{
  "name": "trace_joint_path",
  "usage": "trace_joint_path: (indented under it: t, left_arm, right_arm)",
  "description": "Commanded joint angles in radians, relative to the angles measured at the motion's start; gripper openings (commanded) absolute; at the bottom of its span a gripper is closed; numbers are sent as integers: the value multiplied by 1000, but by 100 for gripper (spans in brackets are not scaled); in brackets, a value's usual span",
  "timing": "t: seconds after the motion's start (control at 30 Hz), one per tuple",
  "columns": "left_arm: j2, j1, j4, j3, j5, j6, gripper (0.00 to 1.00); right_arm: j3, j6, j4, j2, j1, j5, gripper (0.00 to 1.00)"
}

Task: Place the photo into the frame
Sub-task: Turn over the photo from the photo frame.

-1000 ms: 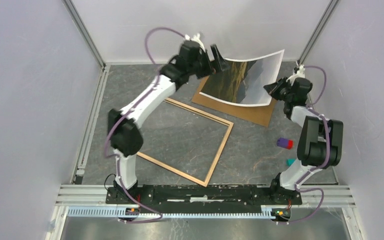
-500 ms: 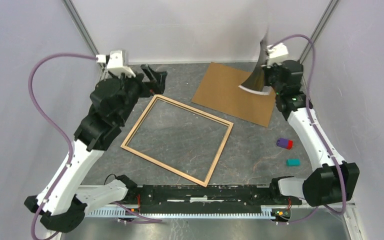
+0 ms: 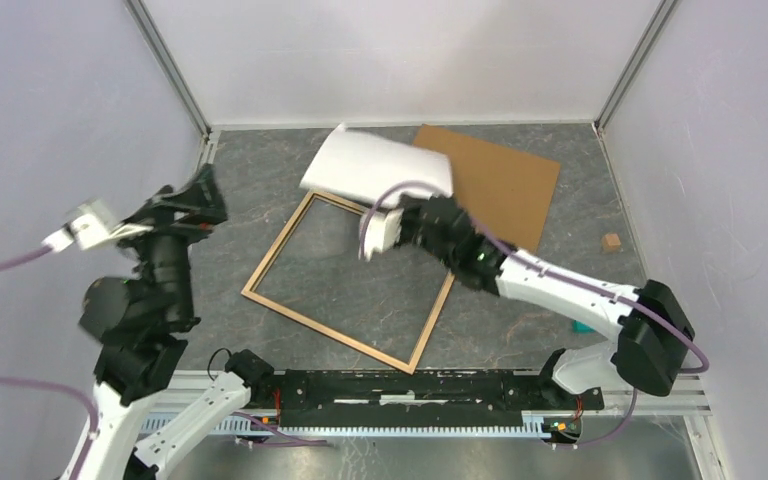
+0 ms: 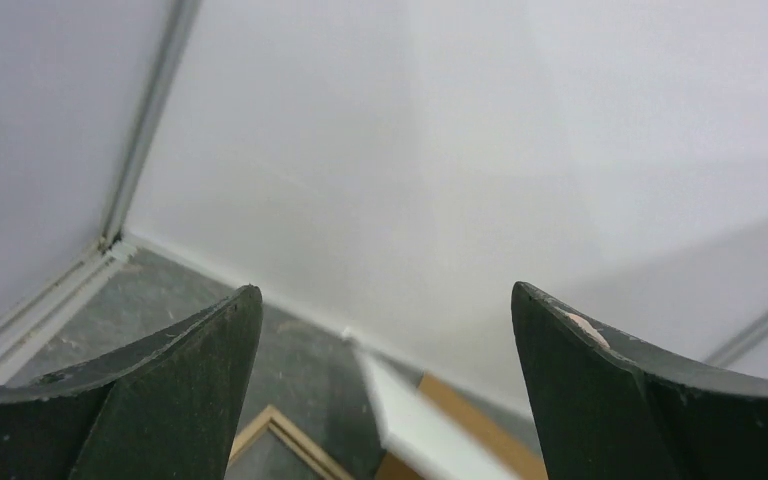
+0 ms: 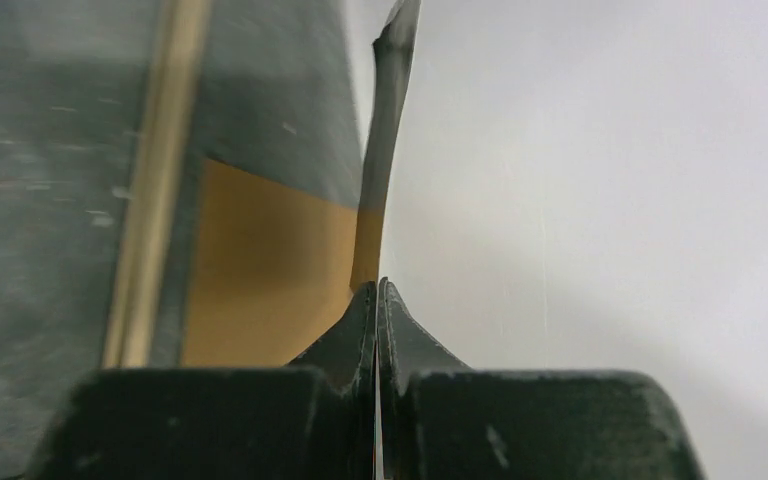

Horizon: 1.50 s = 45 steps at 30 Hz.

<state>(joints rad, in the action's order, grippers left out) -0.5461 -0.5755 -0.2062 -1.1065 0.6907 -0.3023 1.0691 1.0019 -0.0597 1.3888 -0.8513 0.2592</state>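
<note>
The photo hangs white back up over the frame's far corner, and my right gripper is shut on its near edge. In the right wrist view the fingertips pinch the sheet, and the photo's white back fills the right side. The frame lies flat on the grey table, tan side up. My left gripper is raised at the far left, open and holding nothing. Its view shows both fingers spread wide, with the photo and a frame corner far below.
A brown backing board lies flat at the back right, partly under the photo. A small tan cube sits near the right wall. A teal block peeks out behind the right arm. White walls close in three sides.
The right arm has swung from the back right corner to the middle, carrying the photo, now white side up. The left arm has pulled back to the left and risen.
</note>
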Motion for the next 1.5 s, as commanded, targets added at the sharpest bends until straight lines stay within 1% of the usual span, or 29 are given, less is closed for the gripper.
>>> trace_joint_path:
  t: [0.0, 0.07, 0.13, 0.27, 0.3, 0.37, 0.47, 0.5, 0.6, 0.63, 0.67, 0.7, 0.73, 0.77, 0.8, 0.83, 0.87, 0.9, 0.93, 0.97, 1.03, 1.13, 1.23, 1.27, 1.37, 1.47]
  left_arm:
    - [44, 38, 140, 40, 104, 77, 100]
    - [38, 54, 147, 49, 94, 71, 100]
    - [22, 66, 149, 51, 68, 66, 100]
    - [-10, 77, 129, 42, 23, 48, 100]
    - [-14, 78, 130, 45, 16, 45, 100]
    - [-21, 80, 136, 53, 12, 43, 100]
    - [-35, 83, 141, 57, 3, 43, 100]
    - [-38, 82, 142, 59, -2, 41, 100]
    - [-49, 85, 141, 60, -22, 33, 100]
    - [-51, 85, 141, 60, -28, 31, 100]
    - [-53, 85, 140, 60, -31, 30, 100]
    - [-54, 86, 139, 61, -34, 27, 100]
    - [-57, 86, 139, 62, -36, 25, 100]
    - [-60, 86, 139, 62, -39, 25, 100]
    - [-64, 86, 138, 62, -44, 23, 100]
    - [-68, 85, 136, 60, -50, 21, 100]
    - [-72, 86, 135, 57, -56, 19, 100]
    - [-76, 86, 132, 57, -60, 18, 100]
    - [-78, 86, 132, 56, -65, 18, 100]
    - [-82, 86, 130, 56, -68, 17, 100]
    - [-89, 84, 129, 53, -69, 17, 100]
    - [-101, 86, 124, 51, -80, 16, 100]
    - [-112, 86, 121, 47, -92, 14, 100]
    - [-116, 86, 118, 47, -95, 12, 100]
    - [-121, 85, 117, 46, -102, 9, 100]
    - [-126, 85, 113, 43, -115, -1, 100]
  right_arm:
    - [-155, 335, -233, -41, -148, -136, 0]
    - [-221, 365, -273, -46, -212, -186, 0]
    - [-304, 387, -334, -40, -268, -193, 0]
    - [-534, 404, -515, -55, -310, -195, 0]
    - [-588, 414, -565, -62, -312, -190, 2]
    - [-702, 419, -699, -73, -315, -173, 12]
    - [-814, 429, -760, -80, -316, -127, 16]
    - [-840, 429, -769, -87, -316, -105, 20]
    - [-890, 401, -778, -125, -315, -49, 41]
    - [-903, 375, -776, -140, -316, -39, 50]
    - [-910, 352, -751, -156, -316, -20, 60]
    - [-909, 338, -720, -170, -318, 20, 67]
    - [-909, 295, -702, -182, -325, 56, 70]
    - [-910, 237, -689, -204, -327, 98, 73]
    - [-907, 191, -640, -229, -327, 116, 76]
    - [-909, 132, -604, -271, -327, 129, 86]
    - [-914, 61, -600, -305, -327, 158, 98]
    - [-902, -43, -576, -338, -327, 187, 98]
    - [-881, -140, -515, -367, -327, 191, 98]
    - [-852, -253, -433, -390, -327, 171, 98]
    - [-827, -437, -344, -421, -327, 128, 98]
    - [-749, -761, -168, -427, -327, 134, 98]
    - [-671, -1087, 2, -418, -326, 181, 98]
    - [-650, -1168, 49, -416, -325, 177, 98]
    - [-624, -1323, 156, -426, -321, 151, 98]
    - [-630, -1606, 196, -457, -299, 211, 98]
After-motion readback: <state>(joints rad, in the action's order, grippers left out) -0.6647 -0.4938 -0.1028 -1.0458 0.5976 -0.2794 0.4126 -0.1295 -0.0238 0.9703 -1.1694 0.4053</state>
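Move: My right hand already has the photo pinched, blank white side up, in the air. The empty frame that I bring it to has its middle about 13 cm to my left, some 3 cm back and 27 cm below. The brown board lies around 19 cm ahead and 14 cm to the right, just as low. From my open left hand the frame's middle is about 11 cm ahead, 15 cm right and 47 cm down. I draw the photo back and down over the frame with my right hand, roughly 16 cm back and 20 down, swinging some 8 cm left and then right again, while the wrist turns about 30 degrees counter-clockwise. Near the bottom my fingers open wide and let go; I lift about 5 cm, then tip and roll the fingers downward. My open left hand sways out, then comes some 6 cm forward. ##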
